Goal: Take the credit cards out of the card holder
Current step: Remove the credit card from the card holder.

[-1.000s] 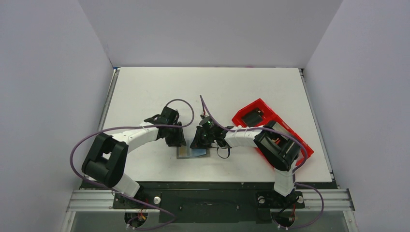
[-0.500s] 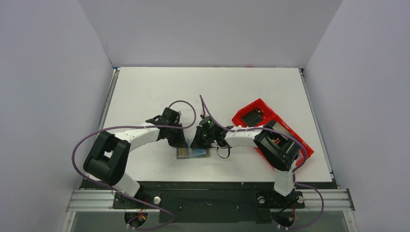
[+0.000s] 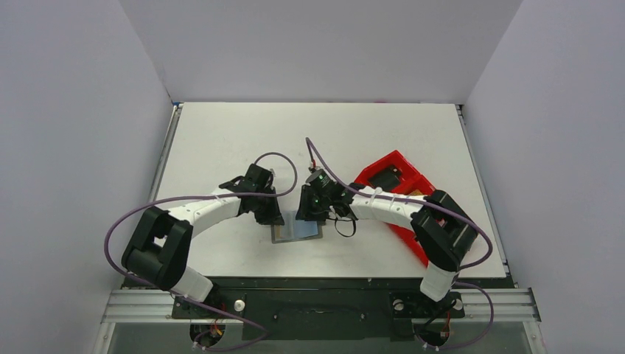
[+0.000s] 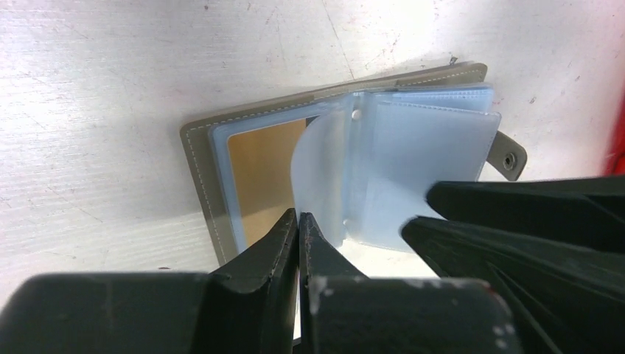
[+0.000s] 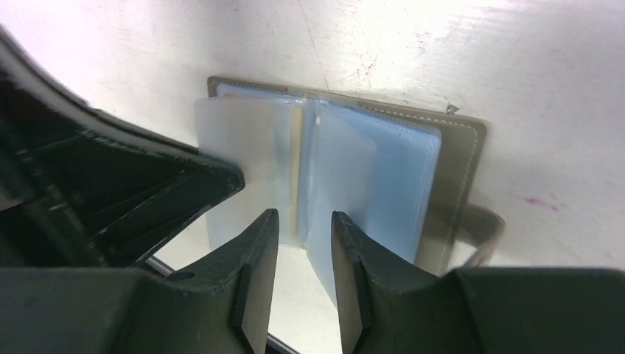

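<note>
The card holder (image 3: 296,230) lies open on the table between the two grippers, grey cover (image 4: 199,162) down and clear blue sleeves fanned up. A tan credit card (image 4: 262,169) sits in its left sleeve. The same card's yellow edge (image 5: 296,173) shows beside a sleeve standing upright. My left gripper (image 4: 298,215) is shut, with its tips against the near edge of a bent sleeve; whether it pinches that sleeve I cannot tell. My right gripper (image 5: 304,220) is open a little, its fingers either side of the upright sleeve's near edge.
A long red tray (image 3: 402,161) holding a black block (image 3: 385,179) lies at the right, partly under the right arm. The two grippers (image 3: 274,219) (image 3: 308,215) nearly touch over the holder, close to the table's near edge.
The left gripper has closed. The right gripper has opened from shut and its arm has swung, the elbow moving out to the right. The holder has shifted slightly.
</note>
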You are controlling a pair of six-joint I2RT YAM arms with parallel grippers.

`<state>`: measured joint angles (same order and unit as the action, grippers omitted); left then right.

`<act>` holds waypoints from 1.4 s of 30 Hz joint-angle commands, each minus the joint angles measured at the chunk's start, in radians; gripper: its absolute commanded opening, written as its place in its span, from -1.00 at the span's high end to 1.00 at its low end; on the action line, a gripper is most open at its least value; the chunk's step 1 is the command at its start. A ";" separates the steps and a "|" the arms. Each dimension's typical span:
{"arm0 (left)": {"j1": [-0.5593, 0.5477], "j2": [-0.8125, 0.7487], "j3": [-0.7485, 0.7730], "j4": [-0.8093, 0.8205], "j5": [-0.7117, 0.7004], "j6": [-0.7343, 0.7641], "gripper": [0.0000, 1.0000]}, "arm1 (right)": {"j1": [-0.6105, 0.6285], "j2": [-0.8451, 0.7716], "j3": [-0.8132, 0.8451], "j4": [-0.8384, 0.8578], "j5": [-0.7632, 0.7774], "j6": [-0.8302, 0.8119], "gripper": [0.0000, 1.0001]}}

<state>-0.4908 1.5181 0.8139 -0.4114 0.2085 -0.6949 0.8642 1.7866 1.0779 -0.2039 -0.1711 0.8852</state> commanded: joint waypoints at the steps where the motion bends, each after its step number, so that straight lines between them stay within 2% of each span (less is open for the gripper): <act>1: -0.024 -0.035 0.037 -0.015 -0.014 -0.013 1.00 | -0.005 -0.117 0.048 -0.082 0.071 -0.039 0.40; 8: -0.092 0.009 0.094 0.001 -0.012 -0.048 0.84 | -0.014 -0.227 0.013 -0.146 0.154 -0.050 0.39; 25: -0.171 0.181 0.230 0.069 0.018 -0.101 0.24 | -0.024 -0.442 -0.132 -0.215 0.278 -0.029 0.38; 34: -0.173 0.210 0.252 0.091 0.038 -0.110 -0.06 | -0.022 -0.451 -0.150 -0.216 0.277 -0.020 0.38; 42: -0.167 0.174 0.255 0.071 0.028 -0.108 -0.14 | -0.004 -0.408 -0.110 -0.215 0.258 -0.032 0.38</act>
<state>-0.6594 1.7309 1.0351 -0.3611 0.2375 -0.8032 0.8501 1.3640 0.9295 -0.4282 0.0750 0.8566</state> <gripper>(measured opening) 0.560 0.308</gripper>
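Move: Over the open card holder, the left hand already has its shut fingers on the edge of a clear page. The holder's blue right half is about 7 cm to its right, 1 cm back and 2 cm lower, the gold card about 1 cm to its left, the clasp strap about 11 cm right and 1 cm ahead. From the right hand, the blue half is some 2 cm right, 1 cm back and 4 cm below, the red tray roughly 30 cm right and 2 cm ahead. Sweeping about 9 cm to the right in a low arc, up some 2 cm and down again, the left hand takes the clear page across the spine, opening from shut to a bit over half and letting go, to end over the blue half's right edge. The right hand, fingers staying partly open, rises some 6 cm while moving about 9 cm right, clear of the holder towards the red tray. ##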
